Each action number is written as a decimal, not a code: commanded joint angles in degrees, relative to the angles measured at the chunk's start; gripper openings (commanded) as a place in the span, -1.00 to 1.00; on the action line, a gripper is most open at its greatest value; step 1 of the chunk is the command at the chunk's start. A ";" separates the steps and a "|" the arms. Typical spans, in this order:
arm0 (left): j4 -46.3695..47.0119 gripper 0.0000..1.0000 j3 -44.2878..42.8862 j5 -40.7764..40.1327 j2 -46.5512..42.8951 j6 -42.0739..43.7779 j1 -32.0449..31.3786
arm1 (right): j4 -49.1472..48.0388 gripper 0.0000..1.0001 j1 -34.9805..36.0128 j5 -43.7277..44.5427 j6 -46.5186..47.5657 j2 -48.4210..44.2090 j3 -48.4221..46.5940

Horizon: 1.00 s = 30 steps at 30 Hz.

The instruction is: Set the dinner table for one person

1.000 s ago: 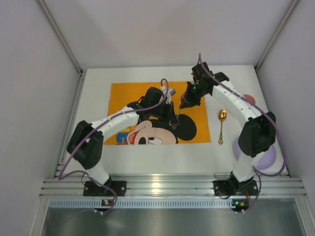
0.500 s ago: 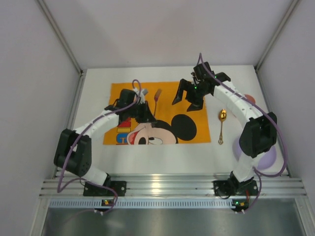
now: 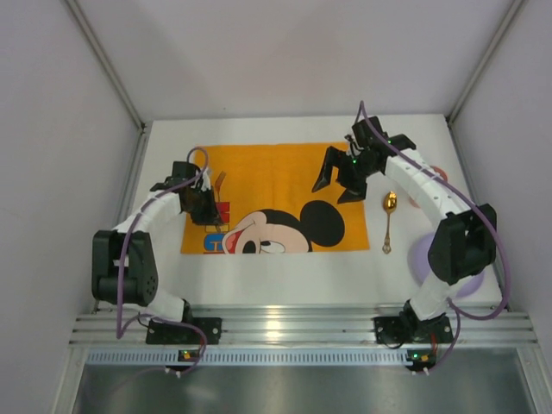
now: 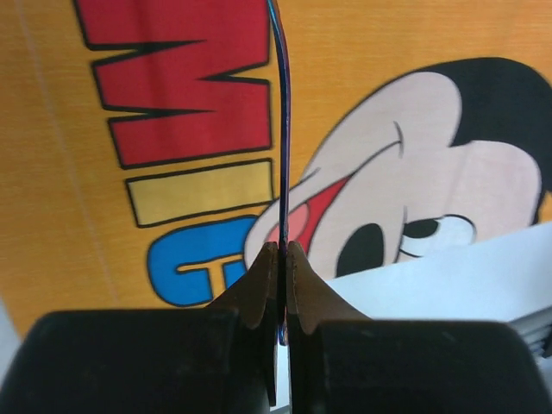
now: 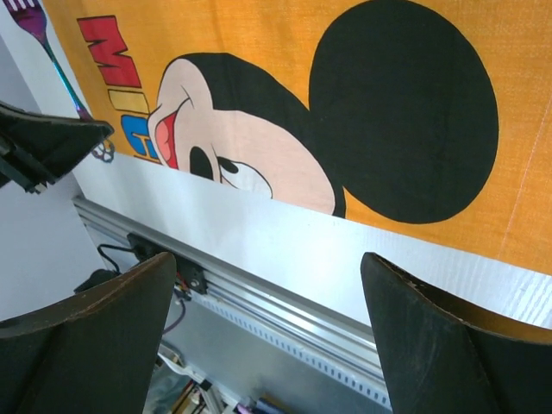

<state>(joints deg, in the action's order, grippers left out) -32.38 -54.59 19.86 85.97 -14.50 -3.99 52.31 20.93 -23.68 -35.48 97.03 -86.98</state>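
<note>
My left gripper [image 3: 205, 203] is shut on a thin iridescent purple-blue fork [image 3: 220, 180] and holds it over the left edge of the orange Mickey Mouse placemat [image 3: 276, 164]. In the left wrist view the fork [image 4: 285, 129] shows edge-on, pinched between the pads of that gripper [image 4: 283, 250]. The right wrist view catches the fork's purple tines [image 5: 33, 21] at its top left. Over the placemat's right part my right gripper [image 3: 341, 185] stands open with nothing between its fingers [image 5: 267, 259]. The white dinner table [image 3: 276, 276] lies under it all.
A gold spoon [image 3: 388, 221] lies on the table just right of the placemat. A lavender plate [image 3: 471, 278] sits at the right edge, partly under the right arm, and a small reddish object [image 3: 438, 174] lies beyond it. Grey walls enclose the table.
The left arm has swung left with the fork, from the placemat's middle to its left edge. The right gripper has opened and drifted slightly right.
</note>
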 commanded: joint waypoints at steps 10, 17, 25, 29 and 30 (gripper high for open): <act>-1.73 -1.00 -10.80 -10.37 10.00 6.24 0.03 | -0.90 0.76 -0.98 -1.10 3.23 -3.69 3.48; 4.86 0.01 -8.78 -5.44 9.66 4.14 1.61 | -1.07 0.76 -3.17 -1.37 4.46 -4.05 5.41; 2.15 0.98 -10.36 -12.64 6.23 1.93 7.32 | -1.07 0.75 -4.84 -0.14 5.86 -5.62 7.00; 0.39 0.98 -12.38 -13.53 5.17 1.58 7.59 | -0.90 0.75 -7.91 4.51 6.66 -8.87 8.58; 0.39 0.98 -12.82 -13.18 4.91 1.06 7.51 | -0.90 0.75 -8.70 6.96 6.74 -9.49 9.54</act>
<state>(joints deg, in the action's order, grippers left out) -31.64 -64.42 7.53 94.11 -12.34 3.73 51.90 15.00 -22.04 -30.06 92.31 -78.43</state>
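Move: My left hand holds the fork; the red M it is meant for is about 4 cm ahead, 1 cm left and 4 cm below. The blue C is about 5 cm back and 1 cm left; the mouse face is 4 cm back, 13 cm right. My empty right hand has the golden spoon some 19 cm right, 3 cm back and 15 cm below; the pink disc is 10 cm ahead, 30 cm right. I carry the fork about 4 cm forward and a little left while my left hand sinks some 2 cm to the placemat, then open the fingers wide and let go. That hand then pulls off leftward, some 6 cm, rising slightly and swinging counter-clockwise. Meanwhile my open right hand drifts about 5 cm right towards the golden spoon and about 2 cm down. ##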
